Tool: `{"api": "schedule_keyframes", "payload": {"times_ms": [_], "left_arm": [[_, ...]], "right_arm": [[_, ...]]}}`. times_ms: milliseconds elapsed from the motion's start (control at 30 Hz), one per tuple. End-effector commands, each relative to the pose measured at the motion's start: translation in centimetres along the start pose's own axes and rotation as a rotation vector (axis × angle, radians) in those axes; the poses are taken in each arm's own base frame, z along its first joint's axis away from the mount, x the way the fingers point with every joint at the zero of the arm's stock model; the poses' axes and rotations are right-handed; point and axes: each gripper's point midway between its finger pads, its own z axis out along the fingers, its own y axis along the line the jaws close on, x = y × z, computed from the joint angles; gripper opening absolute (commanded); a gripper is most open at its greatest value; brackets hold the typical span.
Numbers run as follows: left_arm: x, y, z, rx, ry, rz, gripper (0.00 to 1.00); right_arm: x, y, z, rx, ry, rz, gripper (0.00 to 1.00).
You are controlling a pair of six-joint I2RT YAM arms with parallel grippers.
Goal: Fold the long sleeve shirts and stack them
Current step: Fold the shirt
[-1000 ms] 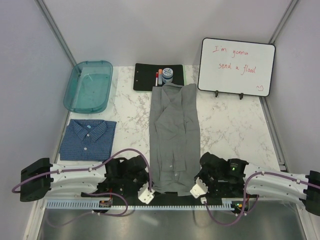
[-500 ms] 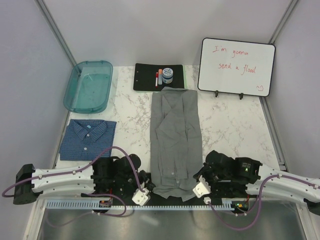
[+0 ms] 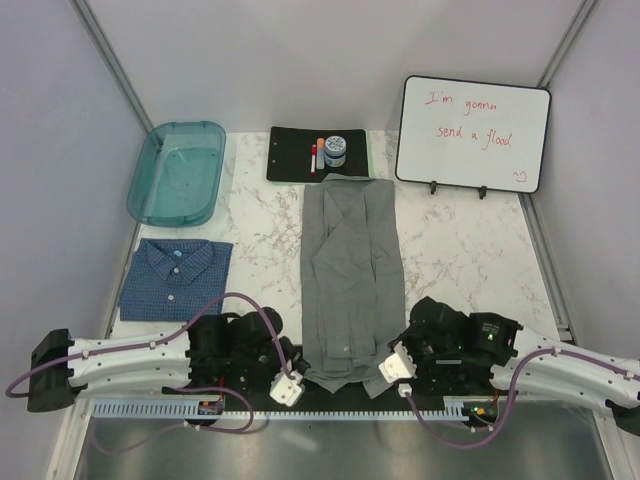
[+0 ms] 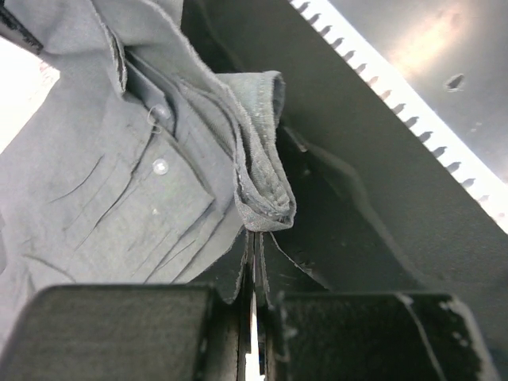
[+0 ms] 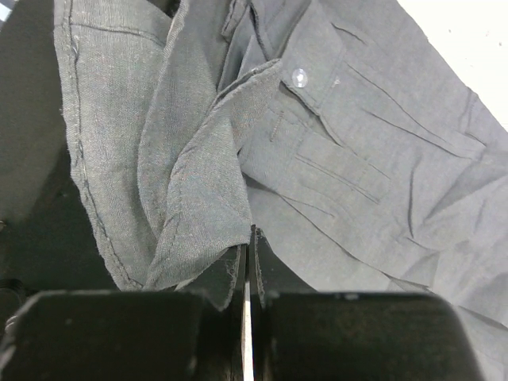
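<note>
The grey long sleeve shirt [image 3: 350, 265] lies lengthwise down the middle of the table, collar at the far end. Its near hem hangs over a black strip. My left gripper [image 3: 303, 372] is shut on the hem's left corner; in the left wrist view a rolled fold of grey cloth [image 4: 262, 182] sits pinched at the closed fingertips [image 4: 255, 235]. My right gripper [image 3: 385, 375] is shut on the right corner, where a flap of the grey shirt [image 5: 190, 182] drapes over the closed tips [image 5: 252, 232]. The blue patterned shirt [image 3: 177, 279] lies folded at the left.
A teal plastic tray [image 3: 178, 172] stands at the back left. A black clipboard [image 3: 295, 155] with a marker and a small jar [image 3: 335, 150] lies just beyond the grey collar. A whiteboard [image 3: 473, 133] stands at the back right. A white toothed rail [image 3: 150, 407] runs along the near edge.
Both arms have risen a little, lifting the grey shirt's hem with them; its collar is still by the clipboard and the hem now bunches at the grippers.
</note>
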Motion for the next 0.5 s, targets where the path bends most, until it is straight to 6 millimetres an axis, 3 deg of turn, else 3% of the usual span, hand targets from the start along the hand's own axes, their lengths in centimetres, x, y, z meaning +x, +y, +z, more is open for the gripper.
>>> {"api": "schedule_keyframes", "payload": {"times_ms": [0,133,300,333,367,400,433,467], "left_arm": [[-1.7,3.6,-1.1,-0.113,-0.038,-0.014,0.02],[-1.3,6.5,-2.2,-0.188,-0.042,-0.024,0.02],[0.9,11.9,-4.6,-0.261,-0.034,-0.114,0.02],[1.4,12.9,-5.0,-0.272,-0.032,-0.113,0.02],[3.1,13.5,-5.0,-0.271,-0.011,-0.163,0.02],[3.2,15.1,-5.6,-0.295,-0.010,-0.159,0.02],[3.8,16.0,-5.9,-0.304,-0.005,-0.155,0.02],[5.0,17.1,-6.5,-0.332,0.006,-0.174,0.02]], "right_arm": [[-0.8,-2.8,-1.4,0.113,0.002,0.012,0.00],[-0.7,-4.9,-2.3,0.186,0.020,0.042,0.00],[0.7,-8.4,-3.5,0.245,0.050,0.059,0.00],[2.6,-9.5,-3.7,0.248,0.089,0.105,0.00],[2.2,-10.8,-4.1,0.253,0.052,0.106,0.00],[2.9,-11.5,-4.2,0.250,0.054,0.122,0.00],[5.3,-12.2,-4.1,0.231,0.094,0.161,0.00],[5.5,-13.4,-4.4,0.239,0.075,0.160,0.00]]}}
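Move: The collar end of the grey shirt, over which the held hem is being folded, lies about 40 cm ahead and 8 cm right of the left hand, and about 39 cm ahead and 9 cm left of the right; both hands are roughly 6 cm above the cloth. From the left hand, the blue jar stands some 46 cm ahead and 6 cm right, and the folded blue shirt lies around 18 cm ahead and 27 cm left. Both grippers keep their pinch on the two corners of the grey shirt's near end and carry it forward over the shirt's body towards the collar, gathering speed. The left goes about 13 cm and rises 5; the right starts more slowly, covers about 9 cm and rises 3 to 4. The wrists swing to aim the fingers farther forward, left counter-clockwise, right clockwise, each nearly 20 degrees. ##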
